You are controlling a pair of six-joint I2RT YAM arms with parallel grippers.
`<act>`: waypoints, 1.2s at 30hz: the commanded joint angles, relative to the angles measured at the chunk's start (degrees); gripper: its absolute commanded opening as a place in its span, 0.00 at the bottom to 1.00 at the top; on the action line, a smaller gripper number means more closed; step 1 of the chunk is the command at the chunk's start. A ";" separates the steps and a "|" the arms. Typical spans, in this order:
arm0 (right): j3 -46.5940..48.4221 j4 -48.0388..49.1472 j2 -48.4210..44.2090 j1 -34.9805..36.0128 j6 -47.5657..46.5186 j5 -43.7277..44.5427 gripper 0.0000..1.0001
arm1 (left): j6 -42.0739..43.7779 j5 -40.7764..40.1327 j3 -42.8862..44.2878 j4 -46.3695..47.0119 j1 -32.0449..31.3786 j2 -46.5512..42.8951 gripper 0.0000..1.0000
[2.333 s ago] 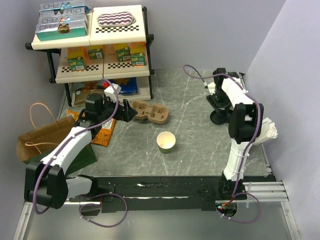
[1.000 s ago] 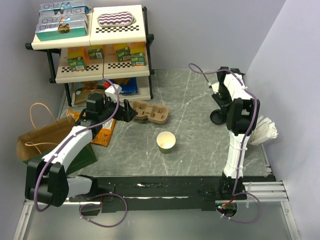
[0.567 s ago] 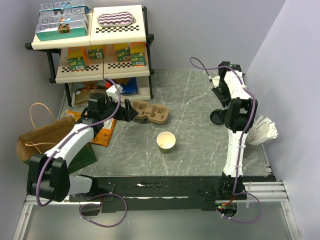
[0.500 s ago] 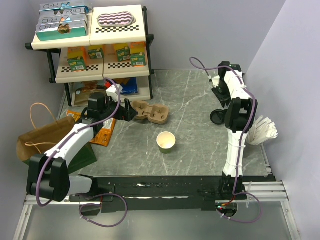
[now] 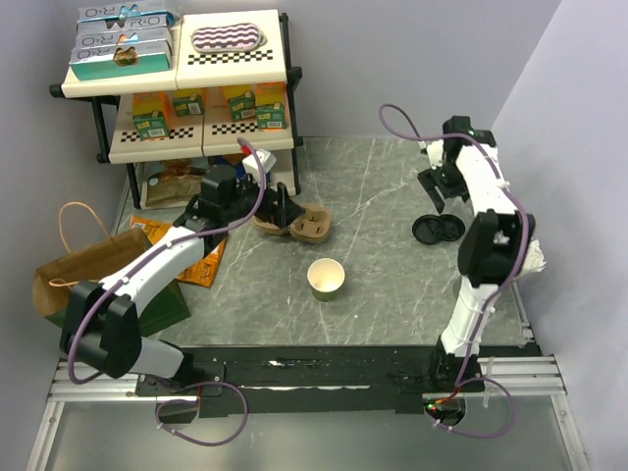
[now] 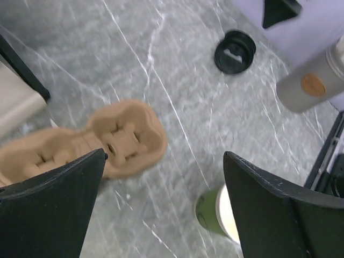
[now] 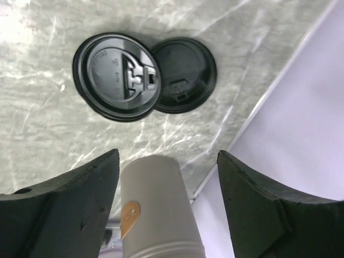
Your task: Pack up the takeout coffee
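The takeout coffee [image 5: 326, 278] is a small green cup with a cream inside, standing upright and lidless at mid-table; the left wrist view catches its edge [image 6: 214, 210]. Two round black lids [image 5: 437, 229] lie flat side by side at the right [image 7: 117, 75]. My left gripper [image 5: 285, 206] hovers open over the brown pulp carrier [image 5: 299, 222], holding nothing [image 6: 164, 156]. My right gripper [image 5: 439, 191] hangs open behind the lids. In its wrist view [image 7: 167, 153] a grey canister shows between the fingers with a gap on either side.
A brown paper bag [image 5: 83, 265] lies open at the left, with an orange packet [image 5: 206, 263] beside it. A three-tier shelf [image 5: 191, 88] of boxes stands at the back left. The right wall [image 5: 579, 196] is close behind the lids.
My left gripper has swung right, from beside the carrier to over it. My right jaws have opened wider and that arm has shifted back and right, uncovering the two lids.
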 commanded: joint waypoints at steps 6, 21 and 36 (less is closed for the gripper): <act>-13.43 16.91 -4.94 -4.44 -1.16 0.80 0.80 | 1.48 -0.53 7.25 -5.18 0.37 2.41 0.98; -19.50 20.69 -3.52 -5.50 -4.06 -3.95 0.67 | 6.14 -2.19 6.02 -10.99 0.37 0.38 0.97; -15.01 17.08 -2.73 -5.50 -1.24 -9.75 0.57 | 5.08 -1.49 5.93 -10.64 0.28 0.91 0.97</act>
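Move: From the right hand, the right-hand one of the two overlapping black lids lies about 9 cm below, some 3 cm back and 1 cm to the right. The left lid, lapped against that lid, is also 3 cm back but 6 cm to the left. The grey tumbler stands roughly 18 cm back and 5 cm to the right. From the left hand, the right lid lies some 50 cm to the right, 3 cm ahead and 18 cm below. The right hand, half open and pointing down, swings about 4 cm to its right and drops some 7 cm onto the level of the two overlapping black lids, its fingertips ending close over their far edges by the right lid. Down there it eases back left by 2 cm and up by 1 cm, tips swinging left as the fingers narrow part-way without shutting on a lid, while the open left hand sinks 2 cm near the brown tray. ##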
